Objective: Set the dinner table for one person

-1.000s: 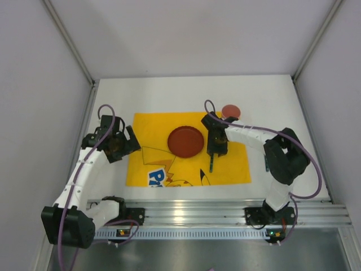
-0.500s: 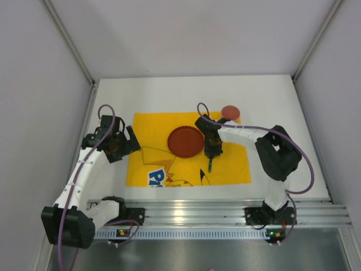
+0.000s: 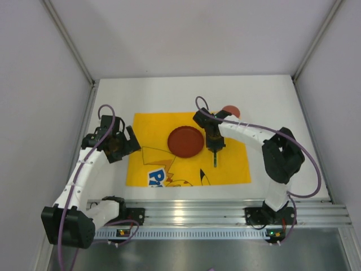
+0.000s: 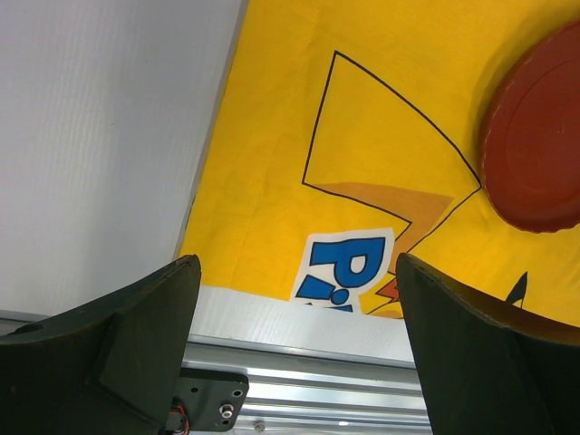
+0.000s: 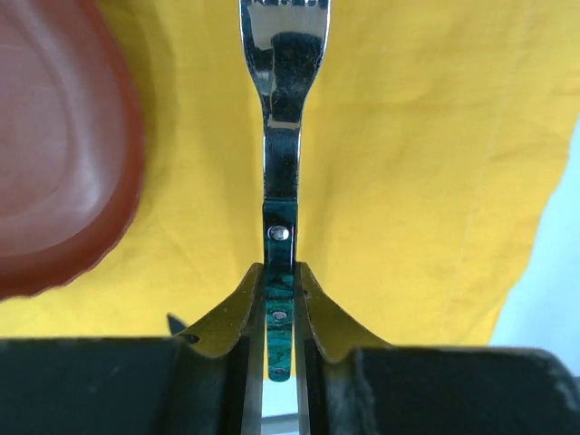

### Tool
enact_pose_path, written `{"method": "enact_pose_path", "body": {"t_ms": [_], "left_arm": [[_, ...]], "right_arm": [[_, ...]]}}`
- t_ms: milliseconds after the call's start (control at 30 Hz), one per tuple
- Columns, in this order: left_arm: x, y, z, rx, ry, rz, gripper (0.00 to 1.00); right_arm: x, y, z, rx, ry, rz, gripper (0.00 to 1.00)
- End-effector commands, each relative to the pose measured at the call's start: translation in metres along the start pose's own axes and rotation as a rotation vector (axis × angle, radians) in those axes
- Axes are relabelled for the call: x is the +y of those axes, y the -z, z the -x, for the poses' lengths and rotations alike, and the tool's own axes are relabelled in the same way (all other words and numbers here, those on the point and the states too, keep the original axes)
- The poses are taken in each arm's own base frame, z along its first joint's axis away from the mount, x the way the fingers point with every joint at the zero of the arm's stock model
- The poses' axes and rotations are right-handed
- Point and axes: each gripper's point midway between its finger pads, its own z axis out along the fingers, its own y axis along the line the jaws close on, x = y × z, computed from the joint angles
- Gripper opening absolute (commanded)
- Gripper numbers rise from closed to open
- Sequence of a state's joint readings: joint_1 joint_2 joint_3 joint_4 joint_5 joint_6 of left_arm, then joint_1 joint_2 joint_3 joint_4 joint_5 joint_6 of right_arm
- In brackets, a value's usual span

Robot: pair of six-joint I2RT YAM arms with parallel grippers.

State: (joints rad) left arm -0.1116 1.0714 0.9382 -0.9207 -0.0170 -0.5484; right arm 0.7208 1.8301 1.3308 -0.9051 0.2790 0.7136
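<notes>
A fork (image 5: 283, 109) with a steel head and a green handle lies over the yellow placemat (image 3: 152, 132), just right of the red plate (image 3: 185, 141). My right gripper (image 5: 281, 272) is shut on the fork's handle, both fingers pressed against its sides. In the top view the right gripper (image 3: 215, 145) stands beside the plate, and the fork (image 3: 215, 160) points toward the near edge. My left gripper (image 3: 121, 144) hangs open at the placemat's left edge, with nothing between its fingers (image 4: 154, 317). The white dinner table (image 3: 169, 93) lies under it all.
A small red round piece (image 3: 231, 110) sits at the placemat's far right corner, partly behind the right arm. A ridged aluminium rail (image 3: 225, 212) runs along the table's near edge. Grey walls close in the left, right and back sides.
The right gripper's jaws have closed onto the fork's handle, and its wrist has shifted slightly beside the plate. The left arm has not moved.
</notes>
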Motion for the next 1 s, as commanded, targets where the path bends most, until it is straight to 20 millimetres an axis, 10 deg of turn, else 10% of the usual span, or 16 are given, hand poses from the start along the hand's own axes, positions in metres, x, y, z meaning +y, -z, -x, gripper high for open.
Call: {"method": "enact_pose_path", "body": {"t_ms": [0, 200, 500, 967], "left_arm": [[0.000, 0.015, 0.009, -0.042, 0.008, -0.002, 0.94], [-0.003, 0.053, 0.039, -0.180, 0.023, -0.002, 0.94], [0.022, 0.065, 0.032, -0.226, 0.028, 0.088, 0.94], [0.038, 0.082, 0.009, -0.247, 0.064, 0.090, 0.94]], "right_arm": [[0.009, 0.072, 0.025, -0.143, 0.058, 0.045, 0.00], [0.123, 0.142, 0.046, -0.203, 0.143, 0.441, 0.00], [0.288, 0.117, 0.027, -0.036, 0.234, 0.739, 0.00], [0.281, 0.022, 0.012, 0.024, 0.012, 0.503, 0.00]]}}
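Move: The right hand already holds the fork just above the yellow mat; the bare mat left of the plate, where the fork is taken, lies about 28 cm to its left, level fore-and-aft and some 3 cm lower. The plate is between, about 14 cm left and 4 cm ahead; the cup stands 12 cm ahead and 7 cm right. From the left hand, that bare spot is roughly 12 cm right, 1 cm ahead and 12 cm below. Right hand arcs the held fork some 28 cm left over the plate, then down towards the mat; left hand rises, withdraws. ##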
